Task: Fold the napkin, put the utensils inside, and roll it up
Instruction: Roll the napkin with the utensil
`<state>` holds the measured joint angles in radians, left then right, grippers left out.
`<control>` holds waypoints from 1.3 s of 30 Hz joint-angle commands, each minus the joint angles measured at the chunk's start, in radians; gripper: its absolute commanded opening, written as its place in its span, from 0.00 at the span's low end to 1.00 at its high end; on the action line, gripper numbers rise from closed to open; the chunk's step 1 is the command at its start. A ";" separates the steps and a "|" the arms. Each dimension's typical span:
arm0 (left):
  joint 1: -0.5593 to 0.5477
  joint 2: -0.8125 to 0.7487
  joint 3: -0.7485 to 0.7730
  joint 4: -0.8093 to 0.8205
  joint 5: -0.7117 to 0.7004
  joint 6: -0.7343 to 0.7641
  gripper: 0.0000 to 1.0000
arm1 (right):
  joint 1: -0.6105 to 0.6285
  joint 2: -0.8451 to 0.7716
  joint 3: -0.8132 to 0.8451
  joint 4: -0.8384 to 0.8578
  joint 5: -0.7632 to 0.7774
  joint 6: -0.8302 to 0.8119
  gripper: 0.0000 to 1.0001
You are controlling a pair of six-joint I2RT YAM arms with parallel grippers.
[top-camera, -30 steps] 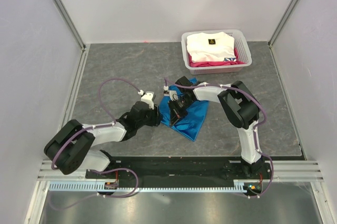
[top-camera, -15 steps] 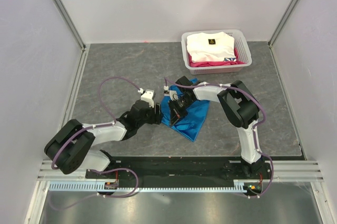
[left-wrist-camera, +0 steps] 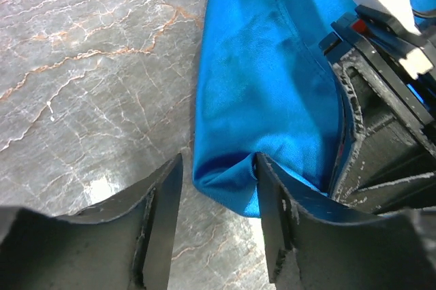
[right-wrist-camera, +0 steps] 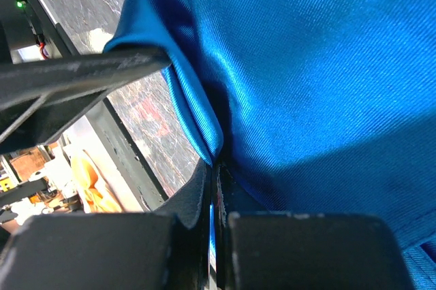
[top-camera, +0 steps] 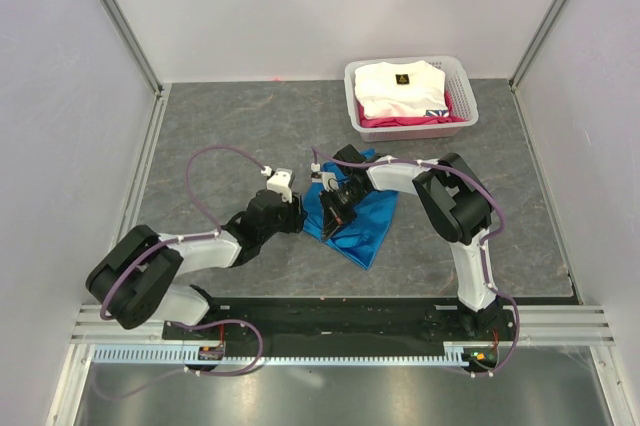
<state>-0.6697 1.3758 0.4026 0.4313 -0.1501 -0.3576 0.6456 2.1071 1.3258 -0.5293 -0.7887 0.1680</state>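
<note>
The bright blue napkin [top-camera: 365,226] lies folded and bunched on the grey table [top-camera: 230,126], between the two arms. My left gripper [top-camera: 302,216] is at its left edge. In the left wrist view its jaws [left-wrist-camera: 219,188] stand apart around a rolled corner of the napkin [left-wrist-camera: 266,86]; the right finger [left-wrist-camera: 279,222] touches the cloth and the left finger is clear of it. My right gripper [right-wrist-camera: 216,181] is shut on a fold of the napkin [right-wrist-camera: 306,65], with thin blue cloth pinched between the pads. The utensils are hidden.
A white basket [top-camera: 462,122] at the back right holds folded white clothes [top-camera: 400,86] over pink ones. Grey walls enclose the table on three sides. The two grippers sit very close together over the napkin, the right gripper body [left-wrist-camera: 381,120] just beside the left fingers.
My left gripper has edged slightly toward the far side along the napkin's left edge. The right gripper and the napkin have stayed put.
</note>
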 commanded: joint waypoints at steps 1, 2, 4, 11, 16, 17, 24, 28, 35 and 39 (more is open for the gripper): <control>0.012 0.035 0.004 0.084 0.000 0.032 0.51 | -0.007 0.045 -0.023 -0.014 0.166 -0.062 0.00; 0.013 0.043 0.002 0.086 0.004 0.034 0.51 | -0.006 0.045 -0.023 -0.014 0.166 -0.064 0.00; 0.015 0.051 0.002 0.099 0.020 0.032 0.50 | -0.008 0.045 -0.025 -0.014 0.166 -0.062 0.00; 0.019 0.118 0.025 0.097 0.030 0.039 0.34 | -0.006 0.024 -0.027 -0.012 0.167 -0.053 0.00; 0.024 0.144 0.050 0.043 0.018 0.032 0.08 | -0.006 -0.030 -0.033 -0.014 0.175 -0.032 0.18; 0.024 0.146 0.051 0.028 0.018 0.032 0.06 | -0.006 -0.057 -0.036 -0.014 0.180 -0.028 0.22; 0.027 0.158 0.068 -0.003 0.027 0.029 0.02 | -0.003 -0.200 -0.071 -0.032 0.248 -0.015 0.42; 0.028 0.164 0.073 -0.012 0.030 0.026 0.02 | 0.014 -0.294 -0.108 -0.049 0.327 -0.019 0.47; 0.032 0.166 0.078 -0.025 0.040 0.019 0.02 | 0.106 -0.420 -0.186 -0.038 0.537 -0.042 0.60; 0.032 0.170 0.082 -0.034 0.043 0.008 0.02 | 0.146 -0.449 -0.240 -0.035 0.612 -0.024 0.61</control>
<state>-0.6453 1.5227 0.4713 0.4500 -0.0990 -0.3546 0.7631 1.6981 1.1332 -0.5613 -0.3004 0.1429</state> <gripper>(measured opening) 0.033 0.612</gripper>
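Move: The napkin's left corner sits between my open left fingers, about 2 cm below them and 1 cm farther out and right. From my right hand, which is shut on the napkin's near edge, that corner lies some 4 cm left and 3 cm ahead. The napkin's middle is about 11 cm right and 3 cm ahead of my left hand; its right near corner lies roughly 8 cm right and 6 cm back from my right. I lower my left hand about 2 cm onto the napkin's left corner and shut the fingers to pinch it, creeping slightly forward afterwards. As the left closes, my right hand, still till then, opens, lets go of the near edge and draws up and to the right, away from the corner, about 5 cm up, its fingers swinging back towards my base. ##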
